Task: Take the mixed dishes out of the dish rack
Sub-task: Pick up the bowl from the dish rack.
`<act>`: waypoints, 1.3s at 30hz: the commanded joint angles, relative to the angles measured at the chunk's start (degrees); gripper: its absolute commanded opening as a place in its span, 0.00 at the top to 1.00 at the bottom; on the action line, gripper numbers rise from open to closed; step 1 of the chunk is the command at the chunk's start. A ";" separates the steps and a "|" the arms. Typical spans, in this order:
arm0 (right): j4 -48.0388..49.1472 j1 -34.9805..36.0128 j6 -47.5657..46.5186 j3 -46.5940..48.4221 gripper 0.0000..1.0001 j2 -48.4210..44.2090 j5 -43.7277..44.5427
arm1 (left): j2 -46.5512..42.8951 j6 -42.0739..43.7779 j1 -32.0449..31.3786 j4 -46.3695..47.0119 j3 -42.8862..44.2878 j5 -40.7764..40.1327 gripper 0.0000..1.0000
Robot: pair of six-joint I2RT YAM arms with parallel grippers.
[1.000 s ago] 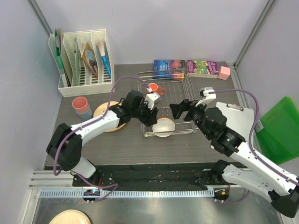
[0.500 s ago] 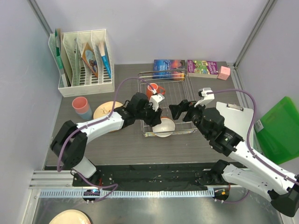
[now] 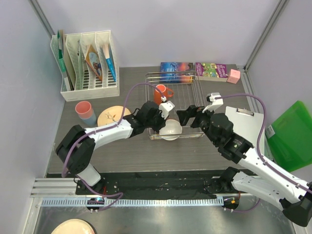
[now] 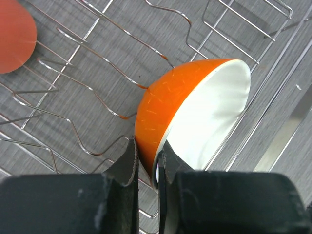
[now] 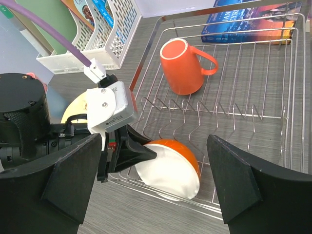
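Note:
The orange bowl (image 3: 171, 129) (image 4: 190, 112) (image 5: 170, 165) with a white inside leans on its edge at the front of the silver dish rack (image 3: 192, 80) (image 5: 292, 122). My left gripper (image 3: 163, 122) (image 4: 147, 151) is shut on the bowl's near rim, one finger on the orange outside and one on the white inside. An orange mug (image 3: 162, 92) (image 5: 181, 66) lies further back in the rack. My right gripper (image 3: 187, 116) (image 5: 153, 139) hangs open over the rack's front right, holding nothing. Left of the rack, a pink cup (image 3: 84, 108) sits in a light blue cup (image 3: 88, 118) beside a cream plate (image 3: 111, 117).
A white file organiser (image 3: 87, 63) stands at the back left. Two books (image 3: 176, 72) (image 3: 210, 70) and a pink block (image 3: 234, 74) lie behind the rack. A clipboard (image 3: 246, 126) and a green folder (image 3: 292, 131) lie on the right.
My left gripper has barely moved at the rack's front edge but has closed on the bowl's rim. The right arm has barely moved.

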 commanded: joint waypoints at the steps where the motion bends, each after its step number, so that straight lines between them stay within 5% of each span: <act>1: 2.65 -0.17 0.18 0.08 0.06 -1.35 1.56 | -4.13 -3.53 -0.69 0.99 0.20 2.42 1.00; 21: 2.56 -0.17 2.29 -1.15 0.06 -1.62 6.13 | -10.47 2.10 -8.52 6.87 -4.01 -13.40 1.00; 33: -8.33 -0.17 6.95 3.23 0.02 2.77 18.96 | -17.48 -1.66 -8.52 9.16 -4.29 -24.27 1.00; 37: -12.98 -0.26 6.69 8.50 0.02 6.64 17.13 | -18.29 -5.96 -8.52 0.23 4.05 -30.61 1.00; 39: -16.06 -0.17 6.77 12.18 0.03 8.92 15.81 | -16.02 -8.52 -8.52 -12.32 14.28 -32.64 1.00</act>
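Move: The white-and-orange bowl stands on edge in the rack with its rim already pinched in my left fingers; its middle lies about 5 cm to my left hand's right, 1 cm ahead and 2 cm lower. From that hand the red mug is some 16 cm straight ahead at about its height, and the plate about 23 cm left, 6 cm ahead and 8 cm below. From my right hand the bowl is roughly 5 cm ahead, 6 cm left and 18 cm down. Keeping the bowl's rim pinched, my left hand works it up about 4 cm while drawing back some 3 cm, dips slightly, then lifts fast to about 10 cm above its start, coming forward and left again as the fingers tip up and swing counter-clockwise. My right hand, open and empty, then eases right and down about 4 cm each, turning clockwise some 15 degrees. ##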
